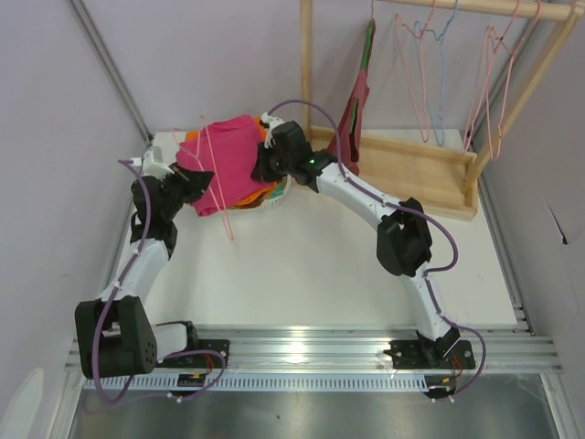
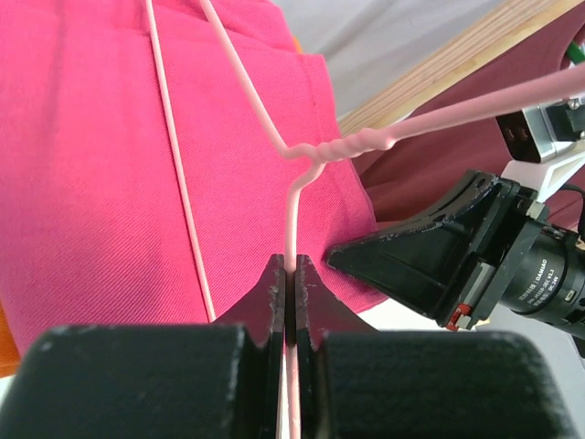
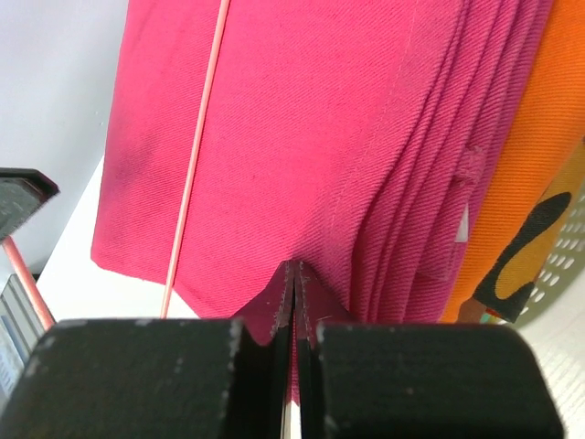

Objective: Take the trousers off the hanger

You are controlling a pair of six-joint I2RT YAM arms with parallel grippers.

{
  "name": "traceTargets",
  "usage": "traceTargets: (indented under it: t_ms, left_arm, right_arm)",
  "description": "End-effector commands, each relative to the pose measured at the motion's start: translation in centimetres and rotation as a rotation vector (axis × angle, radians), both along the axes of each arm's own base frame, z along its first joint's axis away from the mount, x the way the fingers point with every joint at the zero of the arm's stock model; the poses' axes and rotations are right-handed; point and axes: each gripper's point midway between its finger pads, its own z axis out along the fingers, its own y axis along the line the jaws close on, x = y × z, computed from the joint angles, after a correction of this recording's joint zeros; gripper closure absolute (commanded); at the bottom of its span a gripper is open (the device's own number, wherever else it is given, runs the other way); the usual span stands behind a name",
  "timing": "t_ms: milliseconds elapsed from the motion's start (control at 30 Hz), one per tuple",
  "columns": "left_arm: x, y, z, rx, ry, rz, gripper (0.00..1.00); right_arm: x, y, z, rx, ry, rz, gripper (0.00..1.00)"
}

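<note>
The magenta-pink trousers (image 1: 227, 160) lie folded behind the light-pink wire hanger (image 1: 218, 197) at the table's back left, above a basket. My left gripper (image 1: 194, 183) is shut on the hanger's shoulder wire (image 2: 292, 219) just below its twisted joint. My right gripper (image 1: 265, 165) is shut on the trousers' edge (image 3: 302, 137). In the right wrist view one hanger wire (image 3: 194, 165) crosses the fabric. In the left wrist view the trousers (image 2: 91, 165) fill the left, with my right gripper's fingers (image 2: 430, 256) close by.
A white perforated basket (image 1: 274, 199) holds orange folded cloth (image 3: 521, 183) under the trousers. A wooden rack (image 1: 420, 165) at the back right carries a maroon garment (image 1: 354, 110) on a green hanger, plus light-blue and pink empty hangers (image 1: 430, 73).
</note>
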Motion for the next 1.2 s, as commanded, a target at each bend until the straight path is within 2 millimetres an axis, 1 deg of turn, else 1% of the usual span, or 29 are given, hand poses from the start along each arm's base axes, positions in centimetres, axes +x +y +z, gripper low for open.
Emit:
traceTargets:
  t_ms: [0, 67, 100, 167, 200, 233, 267, 300, 333, 400, 433, 467, 500, 533, 567, 600, 633, 667, 700, 767, 800, 833, 900, 967, 1000, 1067, 1100, 1133, 1167]
  left_arm:
    - [0.3, 0.7, 2.8, 0.086, -0.047, 0.007, 1.00]
    - [-0.1, 0.7, 5.0, 0.106, -0.065, 0.000, 1.00]
    - [-0.4, 0.7, 7.6, 0.123, -0.112, 0.001, 1.00]
    - [-1.3, 0.6, 10.1, 0.167, -0.118, -0.011, 1.00]
    - [-1.6, 0.5, 10.9, 0.178, -0.119, -0.018, 1.00]
    - [-2.3, 0.5, 14.3, 0.198, -0.175, -0.016, 1.00]
    - [-2.9, 0.5, 14.1, 0.195, -0.136, -0.017, 1.00]
    - [-3.3, 0.6, 15.5, 0.195, -0.152, -0.006, 1.00]
    - [-4.2, 0.5, 16.4, 0.178, -0.152, 0.003, 1.00]
    - [-4.7, 1.0, 17.0, 0.139, -0.143, 0.055, 1.00]
    - [-5.6, 0.8, 17.2, 0.082, -0.137, 0.070, 1.00]
    - [-5.9, 0.6, 17.0, 0.058, -0.136, 0.078, 1.00]
    - [-6.2, 0.8, 17.2, 0.022, -0.130, 0.115, 1.00]
    - [-6.7, 0.0, 17.1, 0.006, -0.123, 0.116, 1.00]
    - [-7.5, 0.1, 17.3, 0.000, -0.118, 0.144, 1.00]
    - [-7.8, -0.1, 17.6, -0.006, -0.123, 0.173, 1.00]
    - [-8.2, -1.3, 17.8, -0.011, -0.125, 0.151, 1.00]
    - [-8.8, -1.6, 18.7, -0.020, -0.145, 0.148, 1.00]
    - [-8.9, -1.9, 18.9, -0.028, -0.145, 0.143, 1.00]
    - [-9.4, -3.0, 19.6, -0.042, -0.146, 0.116, 1.00]
    - [-9.4, -3.3, 20.2, -0.046, -0.145, 0.110, 1.00]
    - [-9.5, -4.1, 20.3, -0.054, -0.141, 0.094, 1.00]
    - [-9.6, -5.1, 20.9, -0.071, -0.143, 0.103, 1.00]
    - [-9.6, -5.4, 20.7, -0.080, -0.122, 0.142, 1.00]
    - [-9.4, -5.5, 20.0, -0.112, -0.086, 0.177, 1.00]
    - [-9.3, -5.0, 17.9, -0.140, -0.015, 0.282, 1.00]
    - [-9.2, -5.2, 17.6, -0.191, 0.005, 0.299, 1.00]
    - [-9.1, -5.8, 16.4, -0.188, 0.045, 0.301, 1.00]
    - [-8.9, -5.6, 16.2, -0.189, 0.057, 0.337, 1.00]
  right_arm:
    - [0.6, -1.9, 6.2, 0.028, -0.097, -0.014, 1.00]
    - [0.5, -2.2, 9.2, 0.048, -0.145, -0.021, 0.99]
    - [0.2, -2.7, 11.4, 0.064, -0.187, -0.021, 0.97]
    - [-0.4, -3.1, 14.5, 0.090, -0.246, -0.017, 0.85]
    - [-0.6, -3.4, 15.7, 0.096, -0.275, -0.015, 0.78]
    - [-1.5, -3.8, 18.1, 0.123, -0.313, -0.010, 0.56]
    - [-2.0, -4.0, 19.2, 0.134, -0.331, -0.002, 0.48]
    - [-2.6, -4.2, 20.2, 0.147, -0.349, 0.007, 0.42]
    - [-3.6, -4.7, 22.2, 0.167, -0.381, 0.018, 0.33]
    - [-5.0, -5.0, 23.1, 0.164, -0.403, 0.034, 0.28]
    - [-6.9, -5.1, 24.5, 0.157, -0.443, 0.056, 0.26]
    - [-7.8, -5.2, 24.9, 0.144, -0.465, 0.061, 0.25]
    - [-8.2, -5.4, 24.1, 0.109, -0.471, 0.047, 0.23]
    - [-9.0, -5.5, 24.1, 0.086, -0.500, 0.054, 0.22]
    - [-11.1, -6.0, 25.8, 0.108, -0.527, 0.062, 0.21]
    - [-11.6, -6.0, 24.3, 0.090, -0.514, 0.064, 0.20]
    - [-12.4, -6.3, 24.4, 0.099, -0.517, 0.072, 0.20]
    - [-13.9, -7.6, 26.3, 0.147, -0.531, 0.067, 0.20]
    - [-14.5, -7.6, 25.3, 0.156, -0.518, 0.083, 0.20]
    - [-15.9, -8.6, 26.1, 0.202, -0.519, 0.090, 0.19]
    - [-17.0, -9.7, 27.6, 0.238, -0.543, 0.091, 0.19]
    - [-17.6, -9.9, 27.4, 0.242, -0.538, 0.107, 0.19]
    - [-18.8, -10.8, 28.2, 0.259, -0.543, 0.117, 0.19]
    - [-19.0, -11.1, 28.1, 0.258, -0.536, 0.100, 0.19]
    - [-19.1, -11.3, 28.0, 0.252, -0.537, 0.079, 0.20]
    - [-19.4, -10.4, 26.3, 0.214, -0.528, 0.073, 0.20]
    - [-19.2, -10.3, 25.7, 0.186, -0.534, 0.057, 0.20]
    - [-19.3, -9.7, 24.7, 0.165, -0.518, 0.070, 0.20]
    - [-19.3, -9.5, 24.3, 0.153, -0.509, 0.072, 0.20]
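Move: The right gripper is shut on the right edge of the pink trousers, whose middle lies about 8 cm to its left, 3 cm ahead and slightly lower. The orange cloth is just beneath them, the basket under both. The wooden rack's near left corner is some 12 cm to the right, at table level. From the left gripper, already holding the bare hanger, the trousers' middle is roughly 5 cm ahead, 2 cm right and 7 cm below. Let go of the trousers' edge, opening the right gripper wide as it climbs about 25 cm; then draw it back some 20 cm and about 10 cm right, tilting the fingers up by some 30 degrees. Meanwhile raise the left gripper away from the pile, still pinching the hanger, then bring it back and to the right, easing down slightly at the end. ##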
